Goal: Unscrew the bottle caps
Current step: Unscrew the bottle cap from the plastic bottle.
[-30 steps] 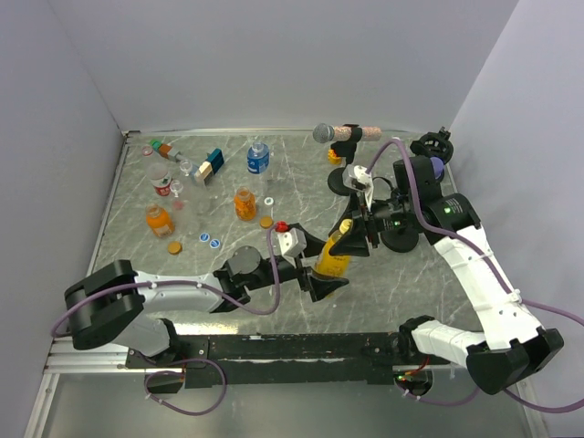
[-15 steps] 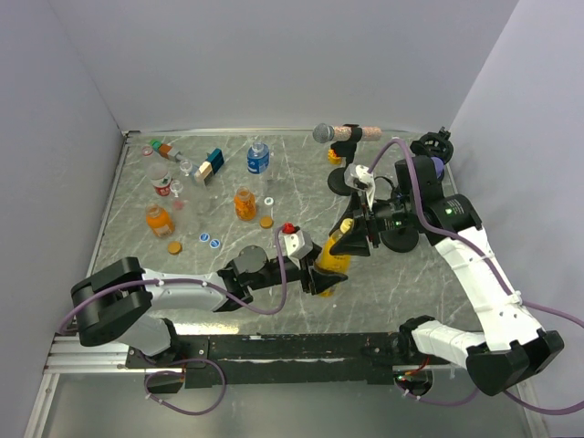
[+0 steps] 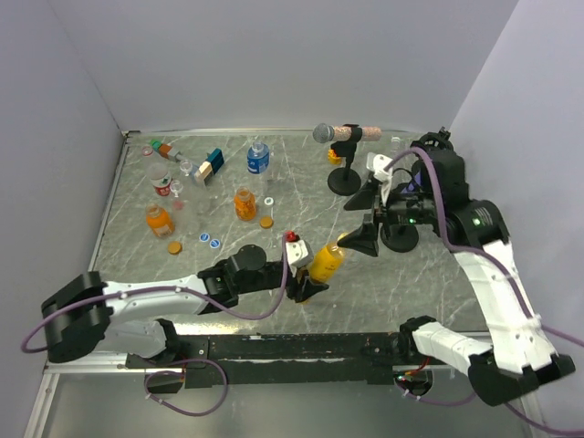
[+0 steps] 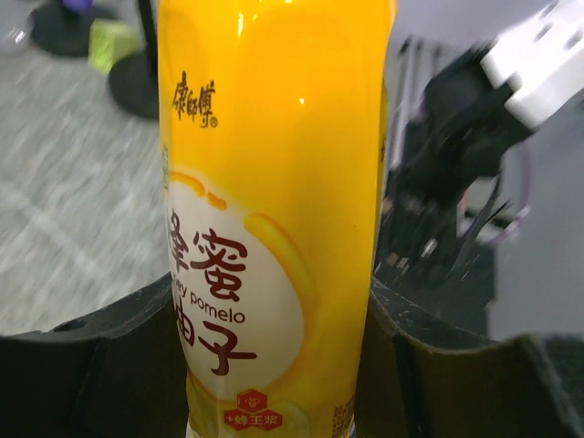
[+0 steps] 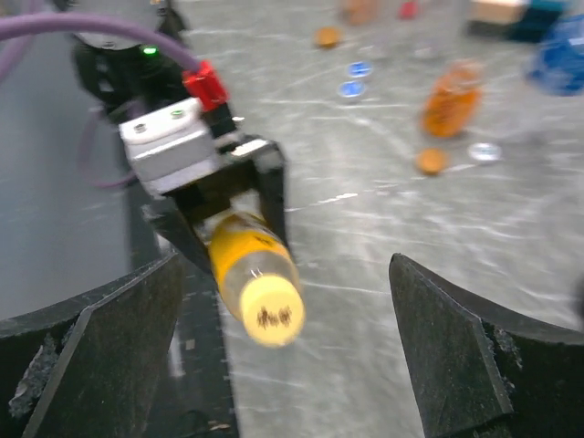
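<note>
A tall yellow bottle [image 3: 326, 262] with its yellow cap [image 3: 339, 241] on is tilted above the table's near middle, cap end toward the right. My left gripper [image 3: 312, 272] is shut on its body; the label [image 4: 274, 228] fills the left wrist view between the black fingers [image 4: 91, 365]. My right gripper [image 3: 362, 222] stands open, drawn back from the cap. In the right wrist view the cap [image 5: 267, 313] faces the camera, clear of both wide-spread fingers [image 5: 109, 347].
At the back left stand a clear bottle with a blue label [image 3: 258, 158], two squat orange bottles [image 3: 244, 203] [image 3: 158, 219], a clear bottle with a red label [image 3: 162, 187] and toy blocks [image 3: 210, 164]. Loose caps [image 3: 265, 222] lie nearby. A microphone stand [image 3: 344, 180] rises at back centre.
My right gripper has let go of the yellow cap, opened wide and pulled back to the right. My left gripper has closed on the bottle and carried it slightly left and down.
</note>
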Robot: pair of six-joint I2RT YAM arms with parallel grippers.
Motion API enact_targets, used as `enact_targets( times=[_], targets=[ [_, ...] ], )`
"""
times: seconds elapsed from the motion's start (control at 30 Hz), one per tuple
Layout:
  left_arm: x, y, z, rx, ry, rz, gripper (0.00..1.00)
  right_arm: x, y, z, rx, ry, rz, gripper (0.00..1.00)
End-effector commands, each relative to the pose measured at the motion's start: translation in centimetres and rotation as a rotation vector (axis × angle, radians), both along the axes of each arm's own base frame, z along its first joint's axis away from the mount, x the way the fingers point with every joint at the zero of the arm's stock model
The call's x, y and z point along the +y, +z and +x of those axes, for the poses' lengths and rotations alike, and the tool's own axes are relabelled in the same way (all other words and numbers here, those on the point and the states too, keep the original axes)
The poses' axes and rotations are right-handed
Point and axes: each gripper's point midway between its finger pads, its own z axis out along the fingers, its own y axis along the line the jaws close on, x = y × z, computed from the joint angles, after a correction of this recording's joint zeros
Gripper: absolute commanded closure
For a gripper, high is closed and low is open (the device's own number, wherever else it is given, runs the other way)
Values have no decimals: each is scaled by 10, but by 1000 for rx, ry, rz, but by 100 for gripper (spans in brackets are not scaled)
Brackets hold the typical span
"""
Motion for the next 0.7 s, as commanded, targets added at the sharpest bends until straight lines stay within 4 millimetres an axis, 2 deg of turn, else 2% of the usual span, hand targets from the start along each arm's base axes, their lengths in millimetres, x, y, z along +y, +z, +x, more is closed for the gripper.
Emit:
enact_targets(
  times=[0.0, 0.07, 0.13, 0.2, 0.27, 0.43, 0.57, 0.67],
  targets=[
    [26, 15, 10, -107, 76, 77, 71, -25, 25, 15, -150, -223, -22, 1],
    [36, 16, 13, -123, 106, 109, 72, -22, 13, 7, -73, -203, -16, 1],
    [44, 16, 15, -124, 128, 141, 72, -14, -6, -5, 77, -126, -25, 2],
    [50, 14, 18, -165, 138, 181, 72, -9, -24, -12, 226, -92, -39, 13],
    [53, 11, 19, -172, 142, 202, 73, -7, -36, -11, 303, -84, -54, 17],
    [53, 11, 20, -179, 142, 206, 73, 1, -44, -6, 409, -78, -48, 18],
    [50, 13, 21, -179, 141, 199, 73, 5, -59, 4, 481, -90, -77, 22],
    [49, 13, 21, -176, 145, 196, 73, 8, -65, 0, 519, -69, -85, 24]
  ],
)
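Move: The left hand grips the yellow plastic bottle by its body; the bottle cap lies about 4 cm ahead of this hand, 7 cm to its right and 10 cm above. From the open right hand the cap is some 5 cm to the left, 1 cm back and 5 cm below. On the table an orange cap lies roughly 20 cm ahead of the left hand and 14 cm left, with an orange bottle 25 cm ahead and 21 cm left, both well below. Left hand carries bottle left about 7 cm and down, rolling 20 degrees; right sinks 7 cm, partly closing. ##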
